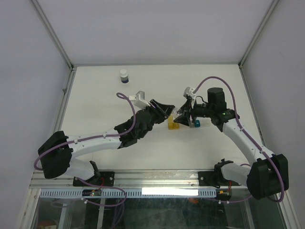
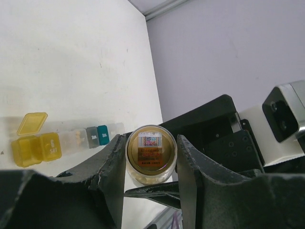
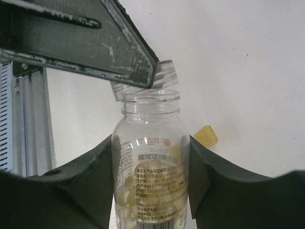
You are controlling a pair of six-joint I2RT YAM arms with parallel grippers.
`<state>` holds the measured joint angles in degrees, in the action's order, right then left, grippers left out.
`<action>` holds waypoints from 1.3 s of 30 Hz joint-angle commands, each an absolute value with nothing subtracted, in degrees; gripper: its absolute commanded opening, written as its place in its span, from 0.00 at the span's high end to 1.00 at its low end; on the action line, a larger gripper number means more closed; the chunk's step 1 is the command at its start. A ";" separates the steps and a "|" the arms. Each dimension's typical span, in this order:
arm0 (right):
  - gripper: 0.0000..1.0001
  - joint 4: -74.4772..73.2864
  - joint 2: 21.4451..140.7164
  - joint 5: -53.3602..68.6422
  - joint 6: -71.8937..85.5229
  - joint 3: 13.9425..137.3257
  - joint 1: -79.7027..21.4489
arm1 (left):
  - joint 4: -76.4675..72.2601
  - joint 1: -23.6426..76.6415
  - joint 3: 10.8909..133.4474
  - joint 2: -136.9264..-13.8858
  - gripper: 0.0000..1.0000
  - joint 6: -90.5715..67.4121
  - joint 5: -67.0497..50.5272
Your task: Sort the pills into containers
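Observation:
My right gripper is shut on a clear bottle that holds pale yellow pills; its neck is uncovered. The bottle's clear cap sits tilted just above the mouth. My left gripper is shut on that cap, whose gold seal faces the camera. Both grippers meet at the table's middle. The containers lie on the table just beyond, in a strip. The yellow compartment has its lid up, and the teal compartment lies toward the right arm's side.
A small white-capped bottle with a dark bottom stands at the back left. The right arm's black body is close beside my left fingers. Metal rails edge the white table on the left and along the near side.

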<state>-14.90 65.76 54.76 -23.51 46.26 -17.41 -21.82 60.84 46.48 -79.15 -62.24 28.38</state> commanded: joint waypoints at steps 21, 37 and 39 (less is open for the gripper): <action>1.00 5.67 61.71 62.85 -3.43 47.56 -11.76 | -6.14 46.85 33.77 -70.07 0.98 -55.80 34.47; 1.00 79.00 64.91 57.43 54.46 50.75 -4.52 | 3.13 36.06 39.30 -82.39 0.72 -47.73 34.27; 1.00 86.91 64.87 60.24 58.70 51.02 -7.56 | 3.24 35.95 39.45 -83.75 0.63 -47.93 34.18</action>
<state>64.60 63.64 58.41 42.76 52.07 -4.64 2.37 36.64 37.19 -81.95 -49.17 33.04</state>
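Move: The left hand holds the clear lid, tilted at the mouth of the open pill bottle, which is in the right hand some 3 cm to its right. The bare table spot for the lid lies about 22 cm left, 5 cm ahead and 20 cm below the left hand; the pill box is roughly 13 cm right of that hand and 1 cm ahead. From the right hand the box is about 9 cm right, 3 cm ahead and 18 cm down, the lid 3 cm left and level front to back. Part the hands: after a slow start, sweep the left gripper with the lid some 22 cm left and down towards the bare table, bearing slightly forward and tilting its fingers down, still pinching the lid. Lift the right gripper about 25 cm, swinging briefly forward and back, and roll it some 40 degrees so its fingers tip upward; keep hold of the open bottle. ##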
